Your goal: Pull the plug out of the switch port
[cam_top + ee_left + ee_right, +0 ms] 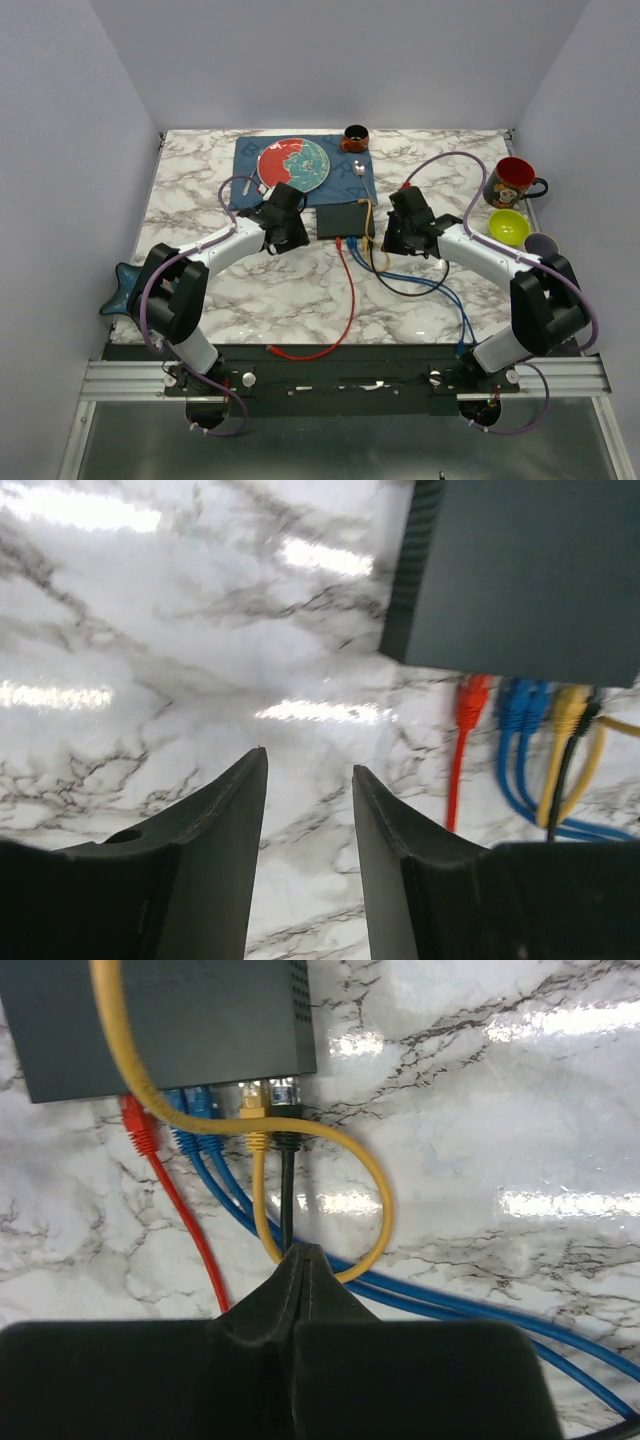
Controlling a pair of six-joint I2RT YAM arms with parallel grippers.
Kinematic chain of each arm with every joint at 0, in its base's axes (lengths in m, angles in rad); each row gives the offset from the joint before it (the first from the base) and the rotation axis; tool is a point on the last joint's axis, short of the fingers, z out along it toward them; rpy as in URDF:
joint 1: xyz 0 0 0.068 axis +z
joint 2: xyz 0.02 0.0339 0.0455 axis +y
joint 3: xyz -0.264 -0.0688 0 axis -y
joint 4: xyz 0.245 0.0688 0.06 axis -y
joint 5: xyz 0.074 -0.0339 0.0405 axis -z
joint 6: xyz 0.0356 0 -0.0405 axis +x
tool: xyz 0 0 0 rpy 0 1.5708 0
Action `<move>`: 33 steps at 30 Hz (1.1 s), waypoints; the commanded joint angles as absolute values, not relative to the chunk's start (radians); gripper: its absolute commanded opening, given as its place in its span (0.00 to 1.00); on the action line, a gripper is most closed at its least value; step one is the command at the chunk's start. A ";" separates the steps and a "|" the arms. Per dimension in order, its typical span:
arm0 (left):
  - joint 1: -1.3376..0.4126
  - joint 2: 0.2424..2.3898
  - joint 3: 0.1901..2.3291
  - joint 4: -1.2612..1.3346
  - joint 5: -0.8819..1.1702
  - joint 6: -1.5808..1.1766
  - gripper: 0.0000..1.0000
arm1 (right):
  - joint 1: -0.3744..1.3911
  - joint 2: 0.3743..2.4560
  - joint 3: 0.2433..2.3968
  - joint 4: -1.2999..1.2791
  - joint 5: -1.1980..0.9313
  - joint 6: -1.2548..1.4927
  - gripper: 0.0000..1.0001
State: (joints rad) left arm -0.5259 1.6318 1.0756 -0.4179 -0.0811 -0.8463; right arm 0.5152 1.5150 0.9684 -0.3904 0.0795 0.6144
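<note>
The switch (pixel 345 218) is a flat dark grey box mid-table; it also shows in the left wrist view (pixel 520 570) and the right wrist view (pixel 170 1020). Red (pixel 140 1132), blue, yellow and black (pixel 287 1142) plugs line its near edge. My right gripper (pixel 396 240) (pixel 303 1250) sits just right of the switch, shut and empty above the table. My left gripper (pixel 298 237) (pixel 310 770) is open and empty over bare marble left of the switch.
A blue placemat (pixel 250 160) with a red and teal plate (pixel 295 163), a spoon and a brown cup (pixel 355 137) lies behind the switch. A red mug (pixel 512 182), a green bowl (pixel 508 227) and a purple cup (pixel 540 243) stand at the right. Cables trail toward the near edge.
</note>
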 commanded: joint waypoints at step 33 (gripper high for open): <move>-0.537 1.256 0.695 -0.333 -0.074 -0.926 0.52 | 0.607 1.442 1.093 -0.383 0.293 0.525 0.87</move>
State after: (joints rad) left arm -0.5323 1.3033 0.6952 -0.3225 -0.0418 -0.9249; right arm 0.6025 1.4239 0.9737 -0.3618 0.1665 0.6357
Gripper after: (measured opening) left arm 0.519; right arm 0.804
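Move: The black plug, at the right end of the switch's near side, lies about 6 cm ahead of the closed right fingers, 3 cm to their left and 6 cm below. The yellow plug sits 1 cm left of it, the red plug some 6 cm left of it, and the switch's middle 4 cm farther out and 4 cm left of it. From the left hand the black plug is roughly 4 cm ahead, 14 cm right and 6 cm down. The black plug's cable and the blue cables behind the plugs are where the right hand dips, fingers shut: down about 5 cm and back, then sweeping left close over the table, before it rises steeply and forward, opening wide and tipping its fingers forward, to end above its starting height. The left hand, still half open, draws back some 7 cm and a little left, away from the switch, sinking and then partly rising. ##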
